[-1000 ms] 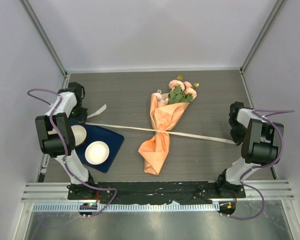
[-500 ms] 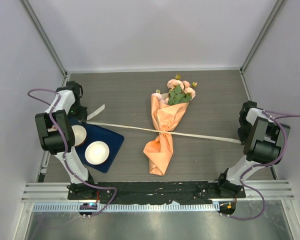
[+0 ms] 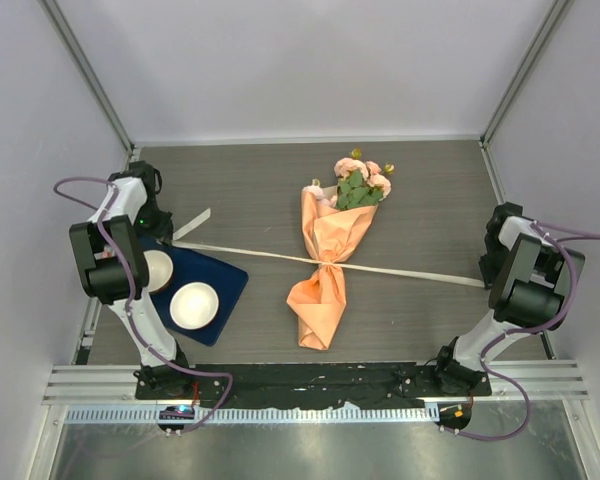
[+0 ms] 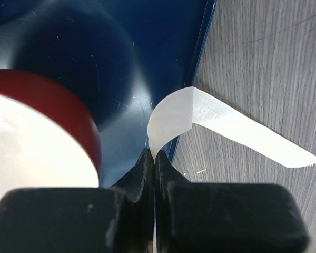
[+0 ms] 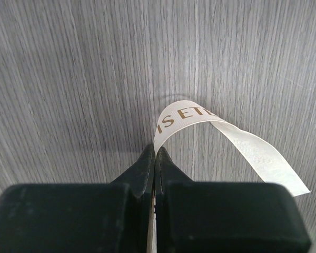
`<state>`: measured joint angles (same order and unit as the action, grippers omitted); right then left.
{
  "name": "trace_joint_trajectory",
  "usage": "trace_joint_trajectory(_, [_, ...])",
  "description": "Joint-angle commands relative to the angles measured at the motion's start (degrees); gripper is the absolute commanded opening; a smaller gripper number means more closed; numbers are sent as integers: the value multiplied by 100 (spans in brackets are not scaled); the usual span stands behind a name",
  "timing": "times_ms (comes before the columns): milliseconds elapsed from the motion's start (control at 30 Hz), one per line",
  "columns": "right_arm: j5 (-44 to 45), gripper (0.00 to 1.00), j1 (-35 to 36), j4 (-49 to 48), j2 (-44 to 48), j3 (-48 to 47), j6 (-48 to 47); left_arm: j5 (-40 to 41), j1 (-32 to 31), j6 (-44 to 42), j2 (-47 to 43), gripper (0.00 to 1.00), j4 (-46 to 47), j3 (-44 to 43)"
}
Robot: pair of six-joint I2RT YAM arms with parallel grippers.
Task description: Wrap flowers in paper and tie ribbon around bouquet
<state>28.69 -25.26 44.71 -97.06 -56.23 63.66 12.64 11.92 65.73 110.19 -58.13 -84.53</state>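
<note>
The bouquet lies in the middle of the table: an orange paper (image 3: 332,235) cone with the pink flowers (image 3: 360,182) and green leaves poking out of its far end. The cream ribbon (image 3: 410,273) runs taut across the table and cinches the cone at its narrow waist. My left gripper (image 3: 166,240) is shut on the ribbon's left part, with a short free tail curling off. In the left wrist view the left gripper (image 4: 154,156) pinches the ribbon (image 4: 221,125). My right gripper (image 3: 487,281) is shut on the other end; the right gripper (image 5: 155,151) shows the printed ribbon (image 5: 185,114) looping out.
A dark blue tray (image 3: 228,288) sits at the near left with two bowls on it, one (image 3: 193,305) nearer and one (image 3: 158,270) under my left arm. That bowl (image 4: 31,142) has a red outside. Enclosure walls stand close on both sides.
My right gripper has pulled outward to the right and my left slightly back and left, drawing the ribbon tighter. The bouquet has shifted a little to the right.
</note>
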Motion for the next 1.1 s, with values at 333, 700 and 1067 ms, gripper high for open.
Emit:
trace_joint_trajectory(333, [606, 0, 1118, -305, 1318, -2, -1099, 335, -1780, -1151, -384, 0, 321, -1030])
trace_joint_trajectory(700, [-1317, 0, 2358, -603, 3957, 481, -2788, -824, -2914, -1862, -2335, 0, 899, 533])
trace_joint_trajectory(1067, [-1754, 0, 2517, -481, 3765, -265, -3026, -1309, -2995, -1687, -2584, 0, 953, 510])
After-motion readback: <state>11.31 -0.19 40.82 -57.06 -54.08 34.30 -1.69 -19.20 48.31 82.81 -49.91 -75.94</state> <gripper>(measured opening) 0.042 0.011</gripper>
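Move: Each closed gripper still holds one ribbon end, stretched taut. The ribbon's crossing at the bouquet's waist lies about 49 cm right of the left hand, some 6 cm back and 3 cm lower. The tray's middle is about 13 cm back and 5 cm right of that hand. From the right hand, the crossing is roughly 49 cm left and 7 cm ahead, about level in height; the blooms sit some 24 cm farther out than the crossing and 11 cm to its right. Inward from both sides, the hands carry their pinched ribbon ends up and towards the bouquet. The left arcs slightly forward, then sweeps some 23 cm right, rising 13 and drawing back late, turning clockwise about 50 degrees; the right rises about 17 cm while going 15 left and a little forward, turning counter-clockwise. Both tip their fingers outward, away from the bases. ##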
